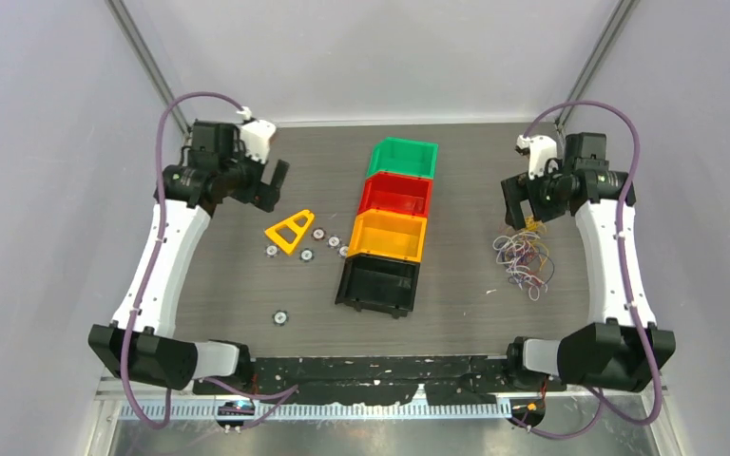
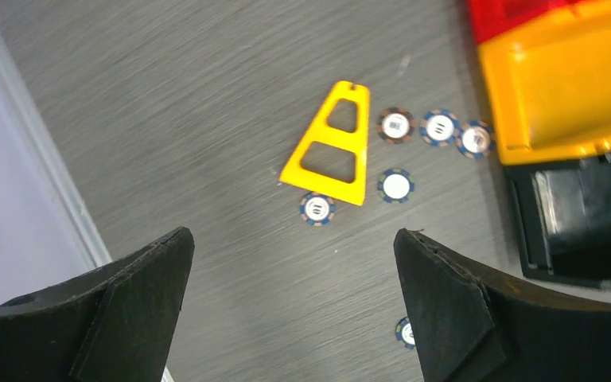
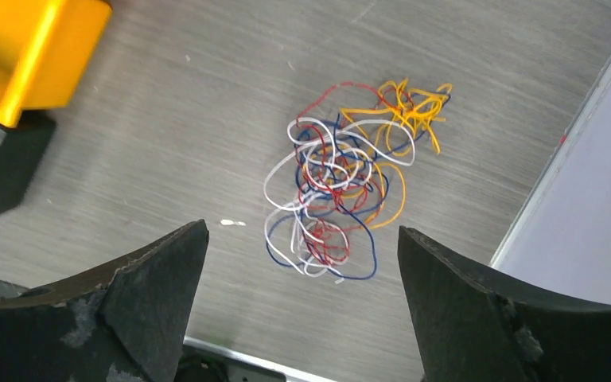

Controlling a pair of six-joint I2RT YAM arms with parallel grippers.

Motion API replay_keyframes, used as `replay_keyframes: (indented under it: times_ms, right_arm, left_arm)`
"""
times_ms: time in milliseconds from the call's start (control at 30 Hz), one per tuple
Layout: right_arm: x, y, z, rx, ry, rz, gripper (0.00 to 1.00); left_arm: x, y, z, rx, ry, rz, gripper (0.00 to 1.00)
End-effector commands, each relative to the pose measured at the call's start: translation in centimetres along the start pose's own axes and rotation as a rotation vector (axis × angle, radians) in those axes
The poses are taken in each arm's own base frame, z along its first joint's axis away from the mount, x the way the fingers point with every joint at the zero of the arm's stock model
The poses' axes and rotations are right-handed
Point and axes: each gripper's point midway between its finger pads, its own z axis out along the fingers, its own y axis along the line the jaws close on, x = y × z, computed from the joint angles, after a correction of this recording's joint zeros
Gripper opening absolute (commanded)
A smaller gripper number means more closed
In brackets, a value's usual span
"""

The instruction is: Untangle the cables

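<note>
The cables (image 1: 523, 256) lie in one hand-sized tangle of white, blue, red and yellow-orange loops on the table at the right. In the right wrist view the tangle (image 3: 342, 183) lies flat ahead of my fingers, with an orange bunch at its far end. My right gripper (image 1: 525, 204) hovers just behind the tangle, open and empty (image 3: 302, 239). My left gripper (image 1: 274, 182) is at the far left of the table, open and empty (image 2: 294, 243), far from the cables.
A row of bins runs down the middle: green (image 1: 404, 158), red (image 1: 396, 194), orange (image 1: 389, 235), black (image 1: 378, 282). A yellow triangular frame (image 1: 290, 230) and several poker chips (image 1: 306, 255) lie left of the bins. The table's right edge rail (image 3: 565, 151) runs close to the tangle.
</note>
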Motion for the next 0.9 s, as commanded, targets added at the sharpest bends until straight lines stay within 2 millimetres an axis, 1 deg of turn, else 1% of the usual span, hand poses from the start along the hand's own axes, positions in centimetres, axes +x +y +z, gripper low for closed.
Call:
replay_keyframes:
  times_ms: [0,33,67,100,167,233,333,433,467,500,533,567,600,633,667,700,733,767,800,833,867]
  right_arm:
    - [2.8,-1.6,0.4,0.006,0.18,-0.098,0.95]
    - [3.6,-1.9,0.9,0.008,0.215,-0.113,0.95]
    - [4.3,-2.7,1.0,0.043,0.252,-0.124,0.95]
    - [5.4,-3.5,1.6,0.068,0.312,-0.141,0.95]
    - [7.0,-4.6,2.7,0.096,0.387,-0.156,0.95]
    - [8.1,-5.3,3.9,0.109,0.443,-0.156,0.95]
    - [9.1,-5.7,6.3,0.093,0.478,-0.149,0.95]
    - [9.7,-6.2,8.7,0.082,0.501,-0.142,0.95]
    - [10.3,-6.2,9.9,0.069,0.516,-0.141,0.95]
    - [10.3,-6.3,10.6,0.065,0.507,-0.14,0.95]
    - [10.9,-6.1,11.5,0.051,0.524,-0.129,0.95]
    - [10.7,-6.2,12.3,0.05,0.505,-0.124,0.96]
    - [11.1,-6.1,13.1,0.039,0.516,-0.109,0.97]
    - [11.1,-6.2,13.7,0.038,0.507,-0.102,0.99]
    - [11.2,-5.6,14.6,-0.001,0.501,-0.085,0.99]
    - [11.5,-5.4,15.3,-0.02,0.51,-0.076,0.92]
    - [11.4,-5.1,15.7,-0.04,0.502,-0.068,0.88]
    - [11.6,-4.9,16.2,-0.054,0.508,-0.063,0.77]
    - [11.4,-4.8,16.5,-0.067,0.498,-0.061,0.69]
    - [11.4,-4.7,16.6,-0.08,0.497,-0.059,0.48]
    - [10.8,-4.3,16.3,-0.109,0.481,-0.059,0.37]
  left_arm:
    - [-0.6,-5.2,-0.7,0.191,-0.032,0.229,0.99]
    - [-0.4,-6.3,-0.9,0.239,-0.021,0.263,0.99]
    - [-0.2,-7.0,-0.9,0.272,-0.015,0.283,0.99]
    - [-0.1,-7.6,-0.9,0.3,-0.015,0.29,0.99]
    - [-0.2,-8.5,-0.8,0.343,-0.026,0.289,0.99]
    - [-0.3,-9.5,-0.7,0.396,-0.038,0.287,0.99]
    - [-0.6,-11.0,-0.6,0.455,-0.054,0.31,0.99]
    - [-1.2,-12.1,-0.1,0.47,-0.075,0.342,0.99]
    - [-1.4,-12.5,0.1,0.477,-0.083,0.349,0.99]
    - [-1.7,-13.0,0.3,0.484,-0.091,0.356,0.99]
    - [-2.1,-13.5,0.6,0.492,-0.102,0.363,0.99]
    - [-2.5,-14.0,0.7,0.499,-0.114,0.372,0.99]
    - [-2.9,-14.6,0.9,0.509,-0.126,0.383,0.99]
    - [-3.4,-15.2,1.1,0.519,-0.141,0.396,0.99]
    - [-4.1,-15.7,1.3,0.524,-0.167,0.408,0.99]
    - [-4.7,-16.4,1.5,0.533,-0.188,0.418,0.99]
    - [-5.3,-16.9,1.9,0.538,-0.208,0.424,0.99]
    - [-6.0,-17.6,2.0,0.547,-0.229,0.425,0.99]
    - [-6.6,-18.4,2.4,0.563,-0.246,0.423,0.99]
    - [-7.4,-19.3,2.5,0.586,-0.268,0.424,0.99]
    - [-8.1,-20.4,2.5,0.622,-0.294,0.431,0.99]
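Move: The cable tangle's middle lies about 6 cm to the right of the right hand and roughly 21 cm below, almost level with it fore and aft. Its yellow bundle sits some 9 cm farther out than that middle. A white scrap is about 9 cm back and 5 cm left of the hand; the orange bin is some 34 cm left and 6 cm ahead. From the left hand, the tangle is about 67 cm right, 5 cm back and 26 cm below. Down among the loops of the tangle goes the right hand, its fingers reaching the cables and starting to shut on them, roughly half closed. It sinks about 20 cm, drifting right on the way, and tips some 30 degrees until the fingers point nearly straight down. Meanwhile the open left hand swings about 17 cm right, high over the table towards the bins, turning 40 degrees clockwise. ##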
